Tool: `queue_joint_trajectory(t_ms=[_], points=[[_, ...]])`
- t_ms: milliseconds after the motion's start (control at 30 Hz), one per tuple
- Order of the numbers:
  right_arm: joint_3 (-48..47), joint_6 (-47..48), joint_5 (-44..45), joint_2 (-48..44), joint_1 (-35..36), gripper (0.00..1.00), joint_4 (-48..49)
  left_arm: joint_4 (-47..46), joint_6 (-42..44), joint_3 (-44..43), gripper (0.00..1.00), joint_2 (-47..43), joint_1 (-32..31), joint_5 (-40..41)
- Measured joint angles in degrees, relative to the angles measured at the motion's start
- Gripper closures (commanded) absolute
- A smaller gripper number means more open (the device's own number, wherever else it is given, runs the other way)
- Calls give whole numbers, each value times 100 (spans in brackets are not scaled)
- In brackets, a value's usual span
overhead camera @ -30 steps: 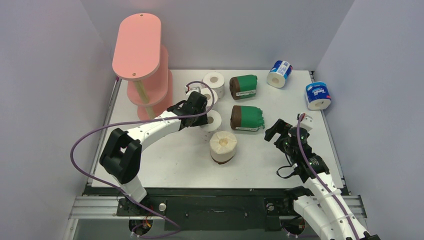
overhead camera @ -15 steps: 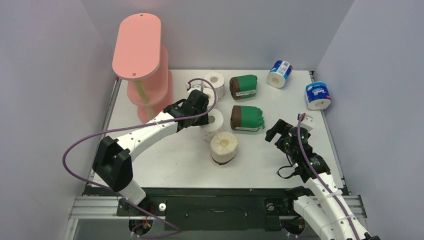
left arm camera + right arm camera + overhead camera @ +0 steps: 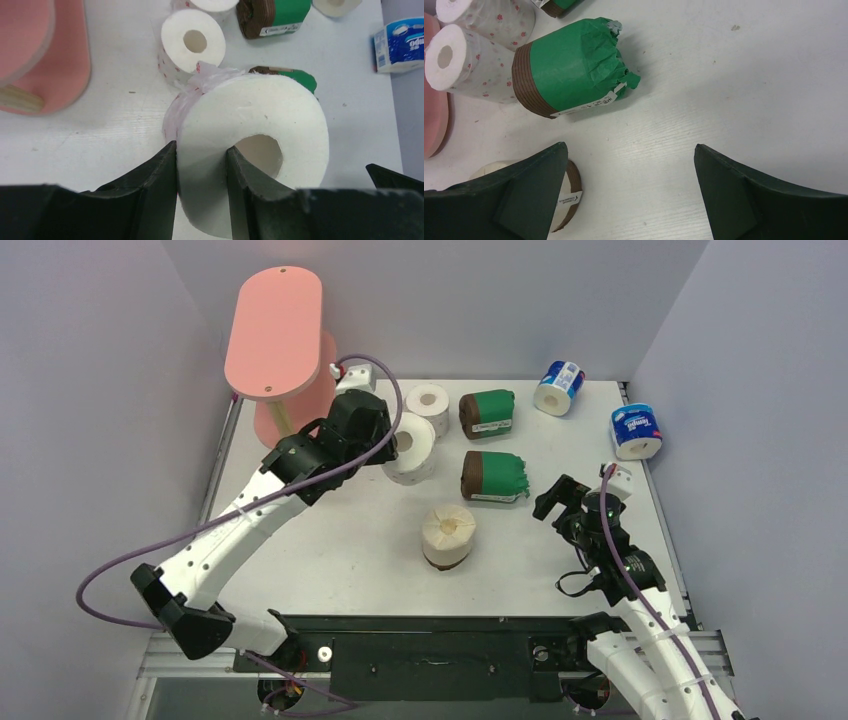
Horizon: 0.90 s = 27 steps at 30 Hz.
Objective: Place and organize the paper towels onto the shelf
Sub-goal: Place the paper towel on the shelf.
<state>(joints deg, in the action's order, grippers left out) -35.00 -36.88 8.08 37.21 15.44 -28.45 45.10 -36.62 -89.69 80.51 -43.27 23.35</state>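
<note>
My left gripper is shut on a white paper towel roll with red dots. One finger is outside its wall, the other at its core, and the roll hangs tilted above the table just right of the pink shelf. A second dotted roll stands below it and a third is farther back. Two green-wrapped rolls, a cream roll and two blue-white rolls rest on the table. My right gripper hovers open and empty near the front green roll.
Grey walls close in the white table on three sides. The shelf's lower boards sit at the table's back left corner. A purple cable loops off the left arm.
The left arm has lifted the dotted roll off the table and carried it back and left toward the shelf. The right arm has barely moved.
</note>
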Motion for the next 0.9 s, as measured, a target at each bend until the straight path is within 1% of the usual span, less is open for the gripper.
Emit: queue_joint_trajectory(t_ms=[267, 533, 900], points=[[-31, 0, 2, 0, 0, 8, 0, 439, 354, -852, 89, -481, 42, 669], [-37, -2, 2, 0, 0, 8, 0, 481, 866, -1657, 89, -723, 234, 1379], [-39, -2, 0, 7, 0, 8, 0, 339, 1596, -2199, 89, -778, 560, 2190]])
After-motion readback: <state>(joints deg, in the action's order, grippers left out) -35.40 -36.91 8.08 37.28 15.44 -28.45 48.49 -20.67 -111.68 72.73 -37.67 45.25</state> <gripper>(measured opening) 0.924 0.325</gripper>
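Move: My left hand already holds the white roll up off the table. The shelf's top board has its middle about 24 cm ahead, 24 cm to the left and 5 cm higher. Below me, the nearer standing white roll is about 16 cm ahead and 1 cm right, the farther one 27 cm ahead and 4 cm right, both some 24 cm down. From my right hand, the board's middle lies about 30 cm ahead, 44 cm left and 19 cm up. I keep the roll pinched by its wall in my left hand and sweep it up nearly 20 cm and left about 14 cm towards the shelf, the climb easing off while the leftward travel goes on. As I go I tip the fingers up from their downward slant until almost level and swing them some 20 degrees counter-clockwise, with no forward reach yet. ##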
